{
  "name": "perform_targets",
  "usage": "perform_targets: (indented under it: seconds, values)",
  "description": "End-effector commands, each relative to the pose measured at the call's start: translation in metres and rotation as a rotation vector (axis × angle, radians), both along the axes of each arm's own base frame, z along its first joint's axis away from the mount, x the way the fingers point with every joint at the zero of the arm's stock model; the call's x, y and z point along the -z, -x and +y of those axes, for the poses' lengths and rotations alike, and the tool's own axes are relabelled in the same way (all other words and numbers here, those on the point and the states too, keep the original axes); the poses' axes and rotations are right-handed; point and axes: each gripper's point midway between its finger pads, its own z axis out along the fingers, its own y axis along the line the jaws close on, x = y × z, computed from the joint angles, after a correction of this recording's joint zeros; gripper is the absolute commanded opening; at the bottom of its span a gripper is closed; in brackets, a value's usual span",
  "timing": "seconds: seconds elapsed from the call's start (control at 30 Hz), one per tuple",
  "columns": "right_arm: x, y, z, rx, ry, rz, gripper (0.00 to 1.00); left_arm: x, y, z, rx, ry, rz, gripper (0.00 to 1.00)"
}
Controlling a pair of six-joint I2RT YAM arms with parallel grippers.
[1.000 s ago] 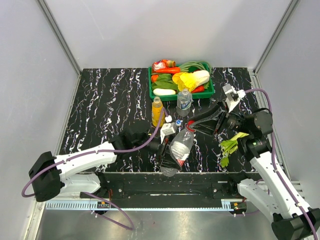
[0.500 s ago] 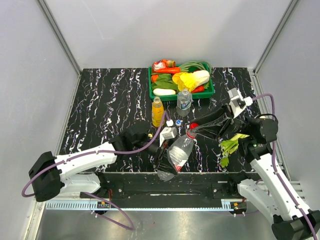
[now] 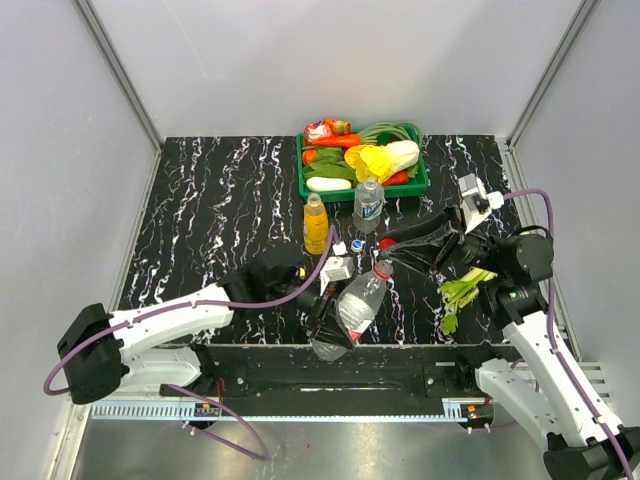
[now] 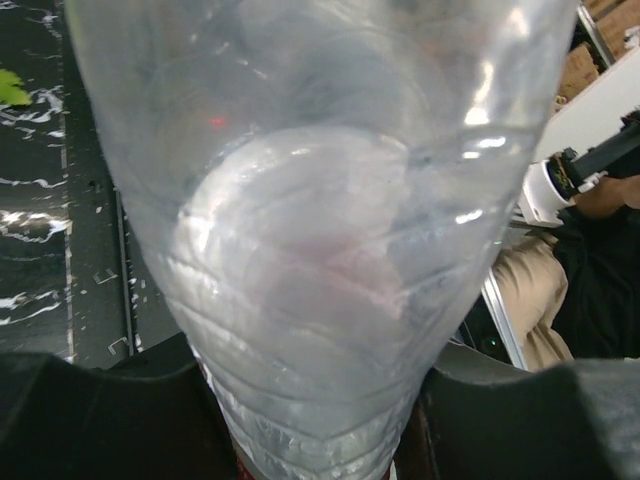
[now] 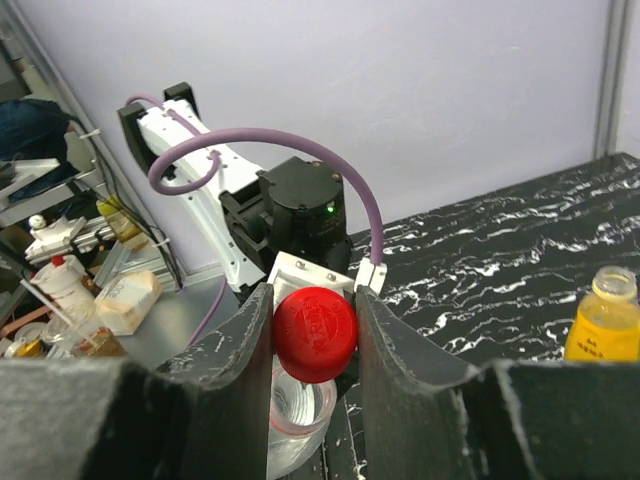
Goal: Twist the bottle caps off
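Observation:
My left gripper [image 3: 328, 322] is shut on the lower body of a clear bottle with a red label [image 3: 355, 298], held tilted with its neck pointing up and right. The bottle's body [image 4: 320, 250] fills the left wrist view between the fingers [image 4: 90, 410]. My right gripper [image 5: 315, 335] is shut on the red cap [image 5: 316, 333], which sits just above the bottle's open mouth [image 5: 297, 412], apart from it. From above, the red cap [image 3: 387, 243] hangs beyond the neck. The orange juice bottle [image 3: 315, 224] and the water bottle [image 3: 368, 201] stand upright behind. A blue cap [image 3: 357, 245] lies on the table.
A green tray [image 3: 301, 170] of vegetables stands at the back centre. A leafy green stalk [image 3: 460, 292] lies on the table near the right arm. The held bottle hangs over the table's near edge [image 3: 400, 345].
The red cap has come off the neck: the right gripper has barely moved and holds it just above the bottle's mouth. The left gripper lowered the bottle slightly toward the near edge.

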Motion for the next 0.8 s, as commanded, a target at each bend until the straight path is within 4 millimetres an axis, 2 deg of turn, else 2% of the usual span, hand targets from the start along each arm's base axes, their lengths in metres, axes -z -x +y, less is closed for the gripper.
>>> perform_targets:
  seconds: [0.0,0.27,0.43,0.53,0.6,0.7,0.77]
  values:
    - [-0.008,-0.014,-0.005,0.113,-0.010,0.015,0.00,-0.008,-0.024,-0.001,-0.111,0.048,-0.067,0.28]
    - [0.010,-0.024,-0.009,0.183,0.017,0.088,0.00,0.012,-0.057,0.004,-0.248,-0.010,-0.029,0.27]
    - [0.038,-0.039,-0.012,0.258,0.070,0.164,0.00,0.022,-0.079,0.013,-0.354,-0.052,-0.012,0.27]
    - [0.066,-0.057,-0.018,0.349,0.106,0.261,0.00,0.022,-0.093,0.021,-0.423,-0.065,-0.004,0.27]
    - [0.093,-0.069,-0.021,0.400,0.128,0.336,0.00,0.019,-0.097,0.025,-0.452,-0.063,-0.016,0.27]
    - [0.142,-0.090,-0.027,0.495,0.190,0.480,0.00,0.018,-0.105,0.030,-0.521,-0.072,-0.044,0.27]
    - [0.186,-0.098,-0.032,0.557,0.252,0.620,0.00,0.017,-0.105,0.032,-0.535,-0.076,-0.051,0.28]
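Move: Pinched in the right fingers, the red cap is already off. The blue cap on the table lies about 22 cm ahead of that hand, 3 cm left and 39 cm down; the yellow cap is some 15 cm ahead and 17 cm left, equally low. From the left hand, which holds the open coke bottle, the standing orange bottle is roughly 32 cm ahead, 5 cm left and 12 cm lower, the clear bottle about 37 cm ahead and 7 cm right, also 12 cm lower. Parting from each other, both hands keep their grips: the right carries the red cap down about 11 cm and forward 7 cm towards the loose caps, sinking fastest at the end, swinging clockwise and rolling some 20 degrees. The left carries the bottle forward nearly 10 cm towards the two standing bottles, slightly left and lower, turning it about 25 degrees counter-clockwise. ##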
